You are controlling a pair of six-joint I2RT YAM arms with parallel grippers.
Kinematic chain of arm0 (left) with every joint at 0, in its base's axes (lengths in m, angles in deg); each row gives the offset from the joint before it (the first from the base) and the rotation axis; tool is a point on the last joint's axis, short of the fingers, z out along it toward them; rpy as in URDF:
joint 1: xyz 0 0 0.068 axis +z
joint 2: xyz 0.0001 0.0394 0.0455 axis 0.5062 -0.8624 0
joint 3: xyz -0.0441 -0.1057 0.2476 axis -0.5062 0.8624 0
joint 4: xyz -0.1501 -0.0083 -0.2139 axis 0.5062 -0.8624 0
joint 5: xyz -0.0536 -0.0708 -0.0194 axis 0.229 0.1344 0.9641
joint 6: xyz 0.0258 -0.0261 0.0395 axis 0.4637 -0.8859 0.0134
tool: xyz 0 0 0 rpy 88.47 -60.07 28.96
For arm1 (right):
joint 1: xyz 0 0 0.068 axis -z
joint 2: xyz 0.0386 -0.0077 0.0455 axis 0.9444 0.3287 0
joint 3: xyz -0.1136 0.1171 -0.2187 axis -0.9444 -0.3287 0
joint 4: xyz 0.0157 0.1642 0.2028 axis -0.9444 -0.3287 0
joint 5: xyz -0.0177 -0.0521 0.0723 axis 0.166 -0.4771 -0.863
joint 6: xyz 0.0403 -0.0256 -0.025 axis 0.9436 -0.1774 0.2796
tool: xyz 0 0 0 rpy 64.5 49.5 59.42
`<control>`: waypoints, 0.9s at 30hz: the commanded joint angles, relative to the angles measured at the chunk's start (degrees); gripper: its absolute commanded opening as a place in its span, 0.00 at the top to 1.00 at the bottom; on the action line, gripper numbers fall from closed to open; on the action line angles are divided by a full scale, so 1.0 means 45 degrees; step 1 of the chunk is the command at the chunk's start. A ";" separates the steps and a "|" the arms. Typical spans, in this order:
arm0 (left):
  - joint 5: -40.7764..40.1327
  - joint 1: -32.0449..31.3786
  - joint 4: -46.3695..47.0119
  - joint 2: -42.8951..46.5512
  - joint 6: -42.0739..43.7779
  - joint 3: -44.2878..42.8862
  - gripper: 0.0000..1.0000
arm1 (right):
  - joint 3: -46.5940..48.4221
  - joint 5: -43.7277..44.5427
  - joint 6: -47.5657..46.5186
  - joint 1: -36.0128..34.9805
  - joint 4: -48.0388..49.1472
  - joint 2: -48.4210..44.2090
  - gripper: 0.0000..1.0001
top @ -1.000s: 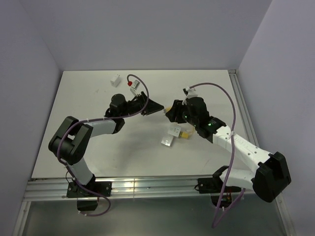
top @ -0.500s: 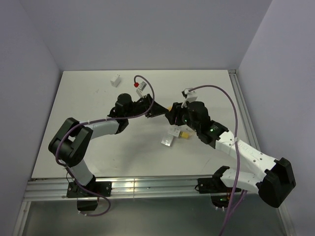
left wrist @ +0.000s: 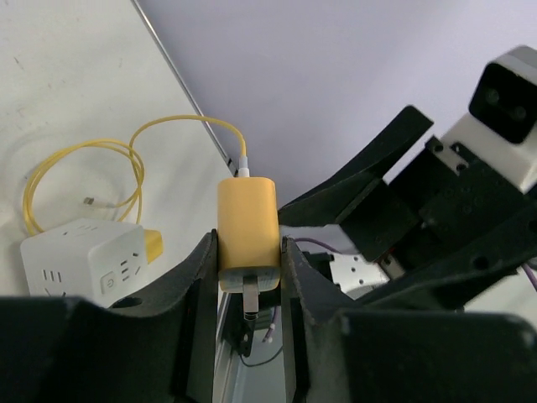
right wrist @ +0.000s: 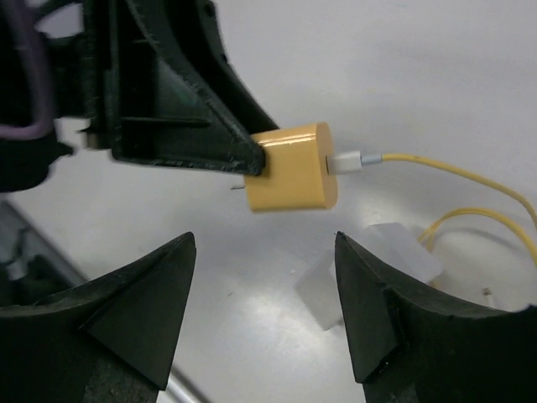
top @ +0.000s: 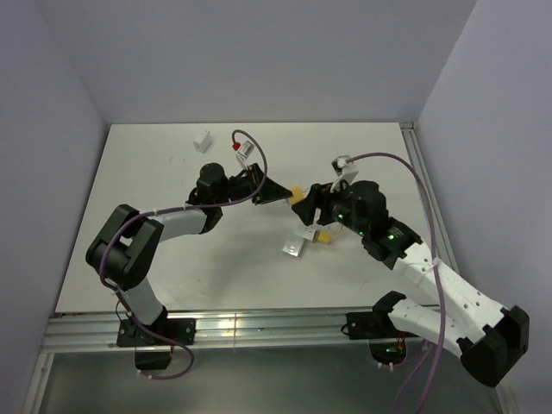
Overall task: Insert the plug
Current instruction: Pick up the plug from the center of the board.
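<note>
A yellow plug hangs in the air over the middle of the table, with my left gripper shut on it. In the left wrist view the plug sits squeezed between both fingers, a metal prong pointing back at the camera and its yellow cable looping off to the left. The cable ends in a loose connector beside a white socket cube on the table, which also shows in the left wrist view. My right gripper stands open just right of the plug. From the right wrist the plug lies beyond the spread fingertips, untouched.
A small white block lies beside the socket cube. Another small white adapter sits at the back left. A metal rail runs along the table's right edge, with walls close on three sides.
The left gripper has shut on the yellow plug. The right gripper has opened, let go of it and drawn back to the right.
</note>
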 commanded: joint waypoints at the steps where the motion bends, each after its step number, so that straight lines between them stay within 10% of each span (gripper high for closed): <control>1: 0.1610 0.0501 0.2378 -0.0001 -0.0329 0.0129 1.00 | -0.0212 -0.3389 0.0851 0.1514 -0.0413 -0.1496 0.25; 14: 0.2885 0.0521 0.7922 -0.0508 -0.3138 0.0870 1.00 | -0.1092 -0.7622 0.2923 0.3103 0.1596 -0.1247 0.47; 27: 0.2592 -0.0201 0.8182 -0.0216 -0.3220 0.0988 1.00 | -0.2127 -0.7525 0.4505 0.3279 0.4000 -0.0914 0.50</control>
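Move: The left fingers already hold the plug, its middle about 2 cm to their right and 1 cm farther out. From the right gripper, open beside it, the plug is some 4 cm ahead, 2 cm left and 1 cm lower. The white outlet block lies on the table about 5 cm ahead of the right gripper, 2 cm right and 20 cm down; the silver adapter is 1 cm ahead, 2 cm left and 21 cm down. Swing the right gripper up, right and back, clear of the plug, then bring it left and down again to the plug, ending about 4 cm farther back, rolled some 20 degrees with its left side raised, and narrow its fingers to about half open. Meanwhile keep the plug gripped in the left hand and draw it back about 4 cm and slightly up, turning it a little clockwise. ##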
